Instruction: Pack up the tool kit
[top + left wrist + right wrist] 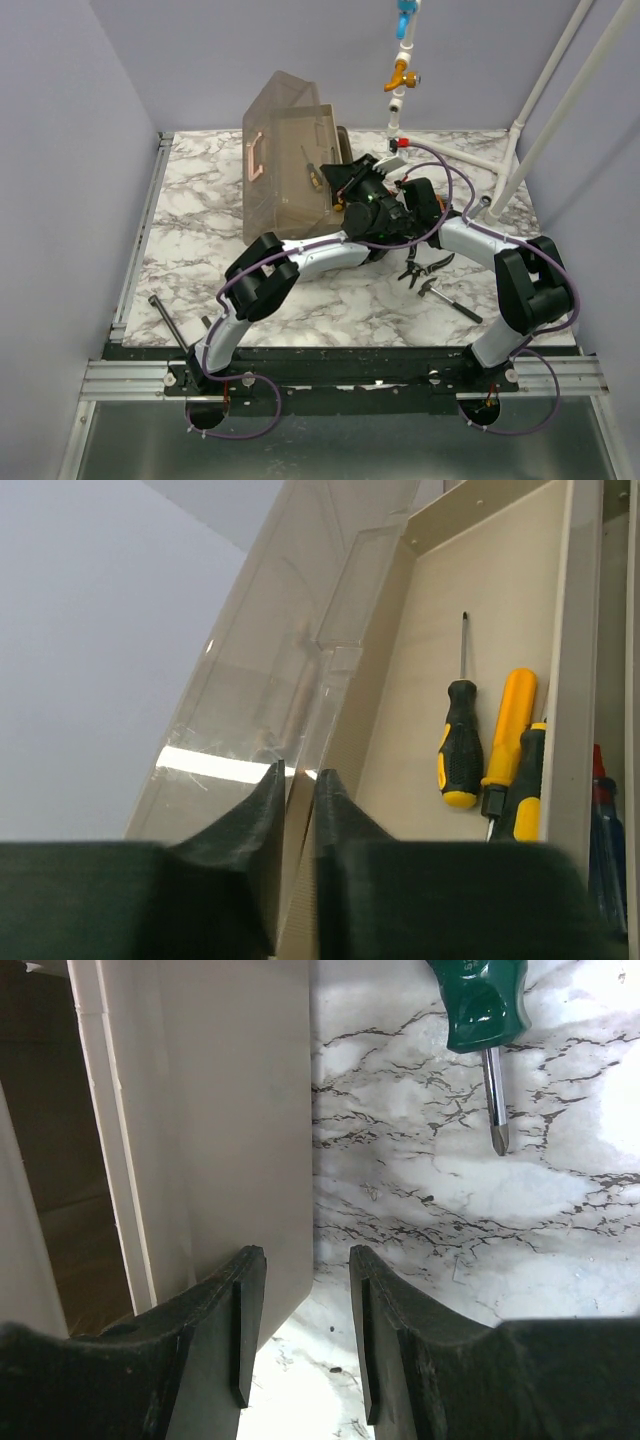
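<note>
The grey-brown toolbox (285,165) with a pink handle (255,160) stands open at the back of the marble table. My left gripper (298,772) is nearly shut and empty, above a beige tray (420,670), next to the translucent lid (260,680). A black-and-yellow screwdriver (460,742) and a yellow-handled one (508,730) lie in that tray. My right gripper (305,1255) is open and empty, its left finger in front of a beige tray's corner (230,1110). A green-handled screwdriver (485,1005) lies on the marble ahead of it.
Pliers (420,268) and a hammer-like tool (450,298) lie on the table (200,200) at the right. A dark rod (170,320) lies near the front left. White pipes with a valve (400,75) stand at the back right. Both arms cross over the table's middle.
</note>
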Available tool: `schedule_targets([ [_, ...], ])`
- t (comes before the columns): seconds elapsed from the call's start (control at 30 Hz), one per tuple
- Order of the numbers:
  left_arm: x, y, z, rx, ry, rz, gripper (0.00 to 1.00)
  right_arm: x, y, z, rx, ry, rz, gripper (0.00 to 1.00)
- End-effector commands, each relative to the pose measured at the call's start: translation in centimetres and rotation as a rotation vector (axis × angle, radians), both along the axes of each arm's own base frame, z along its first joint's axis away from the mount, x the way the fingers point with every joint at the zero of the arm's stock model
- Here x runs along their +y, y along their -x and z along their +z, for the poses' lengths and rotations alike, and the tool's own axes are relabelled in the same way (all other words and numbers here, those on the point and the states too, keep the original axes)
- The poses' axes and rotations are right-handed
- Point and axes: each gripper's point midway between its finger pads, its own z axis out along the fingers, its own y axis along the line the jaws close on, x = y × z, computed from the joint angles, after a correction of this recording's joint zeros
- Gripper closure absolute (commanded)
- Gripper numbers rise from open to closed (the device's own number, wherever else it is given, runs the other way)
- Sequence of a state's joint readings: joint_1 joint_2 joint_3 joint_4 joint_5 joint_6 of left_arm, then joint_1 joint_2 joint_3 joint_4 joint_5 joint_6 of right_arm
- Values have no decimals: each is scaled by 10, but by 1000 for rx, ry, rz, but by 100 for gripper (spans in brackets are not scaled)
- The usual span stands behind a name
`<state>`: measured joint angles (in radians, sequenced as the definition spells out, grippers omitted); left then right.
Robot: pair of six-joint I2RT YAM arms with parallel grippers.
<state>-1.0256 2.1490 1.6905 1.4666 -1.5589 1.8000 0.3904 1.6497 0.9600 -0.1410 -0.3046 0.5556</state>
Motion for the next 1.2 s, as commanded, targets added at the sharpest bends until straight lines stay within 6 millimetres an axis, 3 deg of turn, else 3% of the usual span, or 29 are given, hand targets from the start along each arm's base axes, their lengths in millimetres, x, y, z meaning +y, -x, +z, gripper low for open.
schedule_targets([
  [0.0, -20, 17, 0, -189, 353, -53, 65, 11, 3, 2, -3, -31, 40, 54],
  [0.03, -23, 17, -2, -195, 367, -57, 54, 10, 3, 2, -7, -29, 38, 53],
  [0.17, -36, 20, -4, -206, 398, -76, 27, 4, 0, 3, -14, -4, 7, 53],
  [0.23, -41, 22, -4, -219, 424, -85, 19, 2, -1, 6, -27, 4, -6, 53],
  [0.43, -55, 32, 4, -253, 506, -118, 17, 1, -4, 10, -43, 10, -14, 53],
  [0.73, -61, 66, 61, -294, 648, -194, 13, -16, -9, 13, -59, 87, -83, 54],
  [0.9, -38, 82, 89, -342, 752, -215, 13, -36, -14, 29, -115, 148, -173, 53],
  [1.03, 1, 93, 119, -426, 861, -230, 12, -44, -14, 47, -167, 158, -201, 53],
  [1.17, 32, 107, 133, -493, 903, -284, 12, -44, -13, 60, -193, 149, -199, 54],
])
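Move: The left hand has the clear lid's free rim right at its shut fingertips. From this hand the tool box's middle is about 5 cm ahead, 2 cm to the right and 20 cm below. From the right hand, beside the box's right wall, that rim is some 13 cm left, roughly level fore-and-aft and 20 cm up, while the green screwdriver lies about 4 cm straight ahead and 6 cm below. Left fingers open off the lid rim, swing 7 cm right, then back and up 10; right lifts 5. ##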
